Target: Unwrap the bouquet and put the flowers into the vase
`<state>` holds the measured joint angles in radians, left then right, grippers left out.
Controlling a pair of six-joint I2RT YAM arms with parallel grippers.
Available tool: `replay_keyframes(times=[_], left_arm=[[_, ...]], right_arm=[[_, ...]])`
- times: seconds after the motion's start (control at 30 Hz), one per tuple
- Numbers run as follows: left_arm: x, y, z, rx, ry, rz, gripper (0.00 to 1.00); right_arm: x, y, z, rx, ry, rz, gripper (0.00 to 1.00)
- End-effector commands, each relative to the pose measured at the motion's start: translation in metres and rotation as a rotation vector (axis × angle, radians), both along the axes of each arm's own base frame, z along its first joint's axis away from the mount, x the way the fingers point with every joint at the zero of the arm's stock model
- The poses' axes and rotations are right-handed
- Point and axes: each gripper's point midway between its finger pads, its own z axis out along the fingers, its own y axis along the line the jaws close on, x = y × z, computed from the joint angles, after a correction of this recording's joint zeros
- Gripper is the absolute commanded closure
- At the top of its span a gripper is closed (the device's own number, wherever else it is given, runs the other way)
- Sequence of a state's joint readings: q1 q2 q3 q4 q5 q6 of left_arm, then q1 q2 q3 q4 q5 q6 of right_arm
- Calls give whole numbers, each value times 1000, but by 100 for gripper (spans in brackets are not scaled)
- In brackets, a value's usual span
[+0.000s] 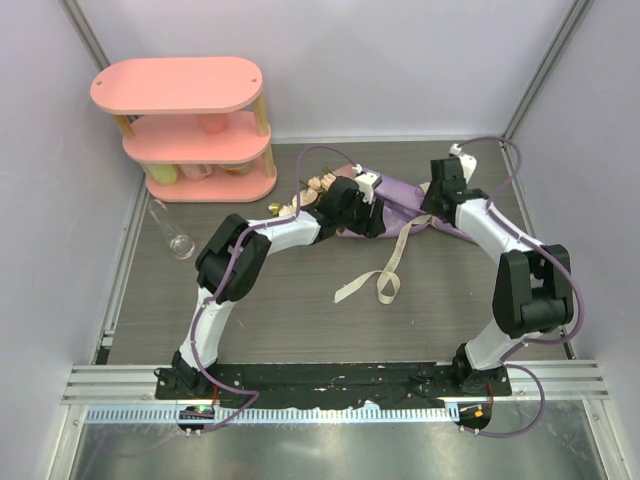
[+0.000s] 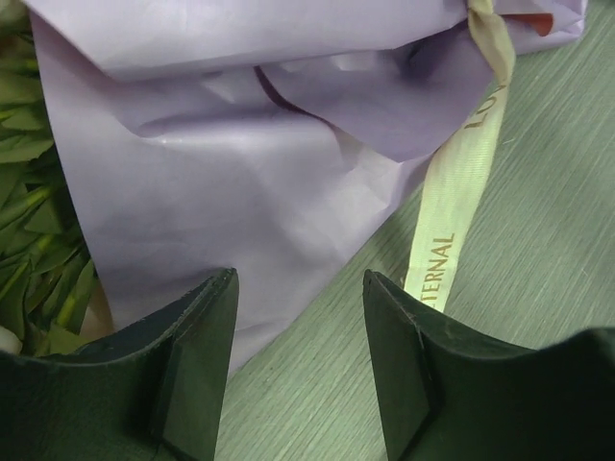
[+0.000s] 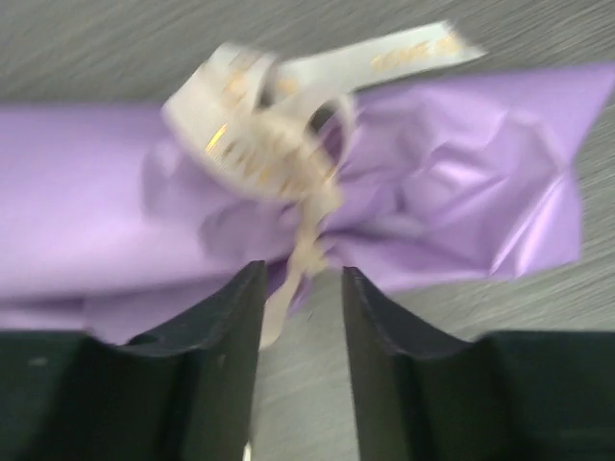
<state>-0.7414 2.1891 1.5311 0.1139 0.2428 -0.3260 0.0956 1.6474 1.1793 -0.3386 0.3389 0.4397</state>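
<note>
The bouquet (image 1: 402,198) lies on its side mid-table, wrapped in lilac paper (image 2: 240,182). Its cream and pink flowers (image 1: 320,186) poke out at the left end, and green leaves (image 2: 29,240) show in the left wrist view. A cream ribbon (image 1: 385,272) trails toward the front; its knot (image 3: 269,134) still gathers the paper. My left gripper (image 2: 300,288) is open just above the table at the paper's edge, holding nothing. My right gripper (image 3: 303,279) is open below the knot, with a loose ribbon strand (image 3: 288,279) hanging beside its left finger. The clear glass vase (image 1: 180,243) is near the table's left edge.
A pink three-tier shelf (image 1: 195,125) with cups stands at the back left, close to the flower heads. Grey walls enclose the table on three sides. Both arms (image 1: 250,250) reach in from the near edge and meet over the bouquet.
</note>
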Motion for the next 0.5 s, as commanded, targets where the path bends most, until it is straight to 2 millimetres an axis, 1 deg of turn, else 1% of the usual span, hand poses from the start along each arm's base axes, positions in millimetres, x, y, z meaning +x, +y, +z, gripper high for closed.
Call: replay_keyframes(times=[0.0,0.03,0.1,0.13,0.17,0.23,0.27,0.3,0.37,0.4,0.43,0.47], left_arm=[[0,-25,64,-106,-107,-60,42],[1,-30,70,-123,-112,-65,43],[-1,-38,65,-136,-85,-79,43],[-2,-43,69,-158,-69,-90,43],[-2,-44,68,-163,-61,-89,43],[3,-44,58,-151,-53,-74,42],[6,-42,55,-145,-52,-62,42],[9,-40,47,-135,-44,-51,42],[15,-36,42,-140,-20,-29,42],[17,-34,38,-142,-6,-22,42],[17,-34,36,-147,7,-20,42],[21,-31,35,-148,11,-10,42]], right_arm=[[-3,31,38,-54,-133,99,61],[-1,34,38,-47,-148,114,65],[5,35,32,-45,-138,119,71],[5,36,28,-49,-114,124,77],[12,38,27,-47,-110,129,78],[16,38,23,-53,-94,124,82],[19,34,24,-70,-96,105,82],[17,30,18,-82,-71,94,82],[14,23,14,-104,-55,66,82],[12,20,14,-101,-54,58,83],[7,19,8,-97,-41,60,83],[6,18,8,-91,-43,59,83]])
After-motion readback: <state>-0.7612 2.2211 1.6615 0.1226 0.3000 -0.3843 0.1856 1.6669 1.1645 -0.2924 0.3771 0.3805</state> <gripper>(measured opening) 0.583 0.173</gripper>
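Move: The ribbon knot on the purple wrapper is nearly under my right fingertips, about 2 cm ahead, 1 cm left and 6 cm down. The ribbon loops lie some 6 cm beyond the knot. The bunched stem end sits about 9 cm to my right hand's right and 1 cm ahead; the loose ribbon tail is roughly 13 cm back and 11 cm left. From my left hand the knot is about 12 cm right, 3 cm ahead and slightly lower. I sweep my right hand quickly left across the ribbon knot, about 4 cm, then ease back a little so it ends some 3 cm left, turned slightly counter-clockwise, closing its half-open fingers almost shut just beside the knot. Meanwhile I raise my left hand about 5 cm from low over the wrapper while moving it nearly 4 cm right, towards the knot, dipping slightly at the end, its fingers staying open. ##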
